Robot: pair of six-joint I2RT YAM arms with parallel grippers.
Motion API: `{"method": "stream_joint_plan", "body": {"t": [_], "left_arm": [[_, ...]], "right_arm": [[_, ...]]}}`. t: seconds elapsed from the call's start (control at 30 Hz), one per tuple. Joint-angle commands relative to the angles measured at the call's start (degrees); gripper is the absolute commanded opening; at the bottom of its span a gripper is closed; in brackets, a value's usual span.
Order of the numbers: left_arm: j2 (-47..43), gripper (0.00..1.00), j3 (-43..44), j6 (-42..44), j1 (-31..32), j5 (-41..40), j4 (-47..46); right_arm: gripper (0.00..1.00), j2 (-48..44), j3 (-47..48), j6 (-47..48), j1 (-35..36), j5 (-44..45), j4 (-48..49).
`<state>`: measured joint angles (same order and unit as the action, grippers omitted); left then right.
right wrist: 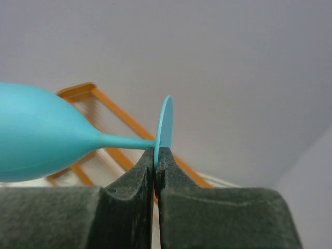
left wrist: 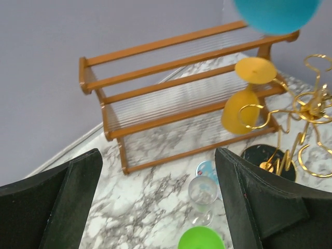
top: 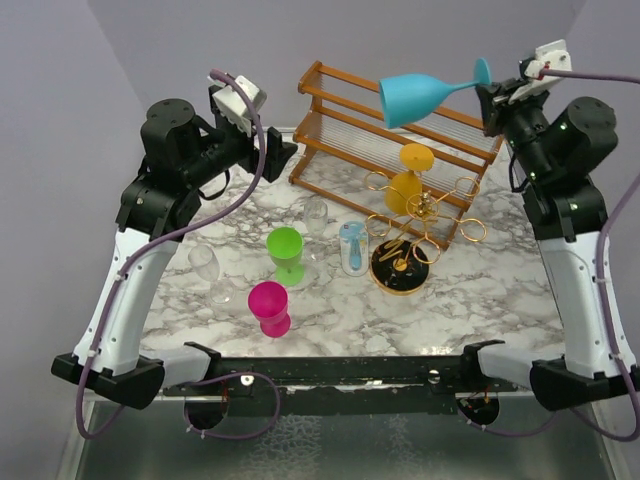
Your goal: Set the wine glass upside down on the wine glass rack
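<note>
A blue wine glass (top: 415, 97) (right wrist: 36, 135) hangs on its side high over the back of the table, bowl pointing left. My right gripper (top: 491, 98) (right wrist: 155, 155) is shut on the rim of its round foot. The wine glass rack (top: 420, 215) (left wrist: 306, 109), gold wire loops on a black base, stands below and a little left of it. A yellow glass (top: 408, 185) (left wrist: 244, 106) hangs upside down on the rack. My left gripper (top: 285, 155) (left wrist: 157, 153) is open and empty at the back left. The blue bowl (left wrist: 275, 13) shows at the top of the left wrist view.
A brown wooden slatted rack (top: 390, 130) (left wrist: 171, 98) stands at the back, under the blue glass. On the marble stand a clear glass (top: 316, 220) (left wrist: 202, 192), a second clear glass (top: 205, 265), a green cup (top: 286, 250) and a pink cup (top: 268, 305), and a flat clear and blue item lies there.
</note>
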<state>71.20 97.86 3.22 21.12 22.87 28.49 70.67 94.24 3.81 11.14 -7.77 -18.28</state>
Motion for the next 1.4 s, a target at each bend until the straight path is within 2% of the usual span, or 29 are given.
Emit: {"method": "stream_joint_plan", "body": {"t": [0.0, 0.2, 0.37, 0.53, 0.63, 0.77, 0.93, 1.17, 1.37], "left_arm": [[-0.53, 0.93, -2.02, 6.93, 0.08, -7.61, 5.35], [0.11, 0.93, -2.69, 7.76, 0.15, -6.98, 6.38], [0.63, 0.93, -2.33, 7.94, 0.14, -7.29, 6.34], [0.75, 0.93, -3.03, 8.07, 0.14, -7.4, 5.69], [0.54, 0.93, -3.7, 8.31, 0.14, -7.78, 5.31], [0.43, 0.93, -4.16, 8.77, 0.14, -8.76, 5.2], [0.28, 0.93, -4.6, 8.9, 0.14, -8.68, 4.84], [0.08, 0.93, -4.62, 8.98, 0.14, -8.55, 4.97], [-0.01, 0.93, -4.91, 9.32, 0.14, -8.48, 4.88]], "right_arm": [[0.01, -6.06, 2.25, 20.21, -4.03, 10.24, -3.19], [0.01, -12.54, -0.95, 35.77, -10.31, 25.11, -4.55], [0.01, -17.15, -11.19, 49.11, -11.66, 38.23, 0.95], [0.01, -20.53, -20.28, 60.53, -11.66, 43.44, 5.01], [0.01, -21.3, -21.06, 61.73, -11.66, 40.15, -1.73], [0.01, -21.66, -18.66, 60.38, -11.54, 30.18, -16.43], [0.01, -21.03, -17.61, 63.31, -10.5, 20.49, -29.67], [0.01, -19.02, -19.35, 69.22, -8.81, 16.81, -35.16], [0.01, -17.06, -16.66, 71.4, -7.87, 7.41, -36.29]]}}
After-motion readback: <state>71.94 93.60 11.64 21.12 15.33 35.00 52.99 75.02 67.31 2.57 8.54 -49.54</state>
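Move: The right hand, holding the blue wine glass by its foot with the bowl out to the left, has the gold wine glass rack about 7 cm back, 2 cm left and 30 cm below. The yellow glass hanging there is roughly level fore and aft, 5 cm left and 32 cm down; the wooden shelf is about 9 cm ahead, 7 cm left and 34 cm below. From the left hand the rack lies some 25 cm right, 1 cm back and 30 cm down. Right and back in a fast arc, rising a little at first: the right hand swings about 20 cm outwards, then sinks past its starting height and curves back left towards the rack's right-hand hooks, rolling some 70 degrees left side down so the bowl turns downwards. Its fingers keep the glass's foot pinched. The left hand, fingers still wide open, sinks about 6 cm. ##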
